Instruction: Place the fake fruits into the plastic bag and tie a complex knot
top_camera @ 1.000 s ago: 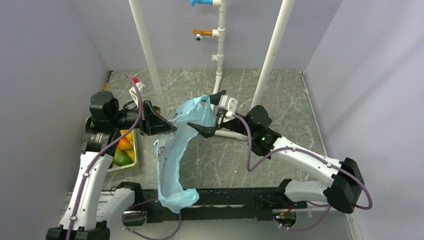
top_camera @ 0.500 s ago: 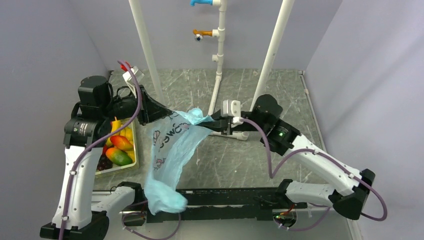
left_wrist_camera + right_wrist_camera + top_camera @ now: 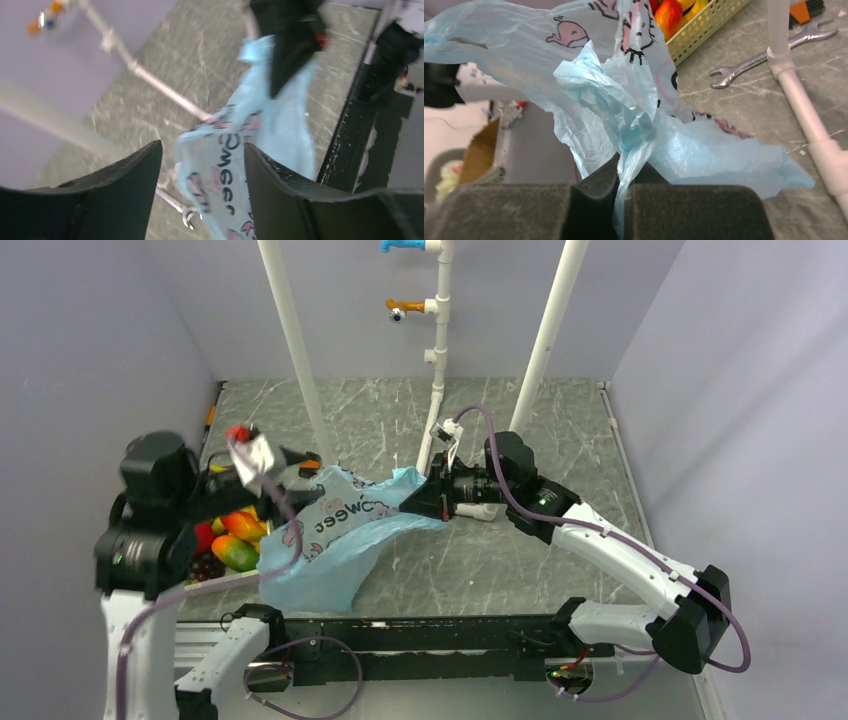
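Note:
The light-blue plastic bag (image 3: 330, 540) hangs from my right gripper above the table, printed side up, and also shows in the wrist views (image 3: 260, 145) (image 3: 614, 95). My right gripper (image 3: 415, 502) (image 3: 626, 167) is shut on a bunched edge of it. My left gripper (image 3: 305, 472) (image 3: 202, 146) is open just above the bag's left end, and nothing is pinched between its fingers. The fake fruits (image 3: 232, 538) (image 3: 671, 12) sit in a yellow basket (image 3: 268, 565) at the left, outside the bag. No knot is in view.
White pipe posts (image 3: 295, 340) (image 3: 545, 335) rise from the table, with a pipe foot (image 3: 804, 115) by the right gripper. A wrench (image 3: 764, 60) (image 3: 175, 200) lies on the marble table beside the basket. A black rail (image 3: 460, 635) runs along the near edge.
My left gripper has opened, let go of the bag and pulled back to the left. The bag still hangs in the air, now from the right gripper alone. The right gripper has shut on the bag's edge.

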`<state>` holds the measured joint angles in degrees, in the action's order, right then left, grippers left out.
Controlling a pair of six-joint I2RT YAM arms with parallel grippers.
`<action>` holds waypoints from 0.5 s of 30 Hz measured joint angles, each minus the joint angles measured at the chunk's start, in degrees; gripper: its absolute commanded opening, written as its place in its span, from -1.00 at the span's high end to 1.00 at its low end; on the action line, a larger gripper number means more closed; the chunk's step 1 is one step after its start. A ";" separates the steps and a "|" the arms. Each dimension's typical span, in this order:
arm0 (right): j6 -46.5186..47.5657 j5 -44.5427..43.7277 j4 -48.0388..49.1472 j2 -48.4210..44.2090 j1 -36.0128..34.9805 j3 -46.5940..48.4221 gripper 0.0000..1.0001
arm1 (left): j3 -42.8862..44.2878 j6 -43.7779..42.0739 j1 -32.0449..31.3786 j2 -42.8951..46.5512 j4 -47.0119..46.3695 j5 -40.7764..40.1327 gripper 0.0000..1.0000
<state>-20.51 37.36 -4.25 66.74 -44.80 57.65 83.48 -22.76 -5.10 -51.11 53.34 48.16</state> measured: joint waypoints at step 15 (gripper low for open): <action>-13.38 -5.20 2.60 2.23 1.92 1.66 1.00 | -1.03 -14.34 -24.52 -11.23 11.28 -12.24 0.44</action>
<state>-33.89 32.16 -1.65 68.97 -42.87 59.31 82.46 -37.10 -29.63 -62.35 64.62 35.92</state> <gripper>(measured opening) 0.010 0.257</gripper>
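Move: The blue bag's bunch, gathered in my right fingertips, lies about 15 cm to the right of my left hand, 3 cm back and 9 cm lower. My right fingertips are 4 cm farther right. The fruit basket sits some 25 cm to my left hand's left, 8 cm farther out and 35 cm below; the wrench is 13 cm ahead, in line sideways and 38 cm down. From my right hand, the bunch stands about 4 cm left, 1 cm ahead and level. I draw my left hand back about 6 cm, clear of the bag's edge, rising slightly, then swing it down and to the right with a little forward return, over the printed side towards the bunch. The drop after the turn is about 11 cm; the wrist turns clockwise and rolls, while the fingers narrow to a quarter open. My right hand keeps pinching the bag, easing forward 3 cm and rolling slightly. ##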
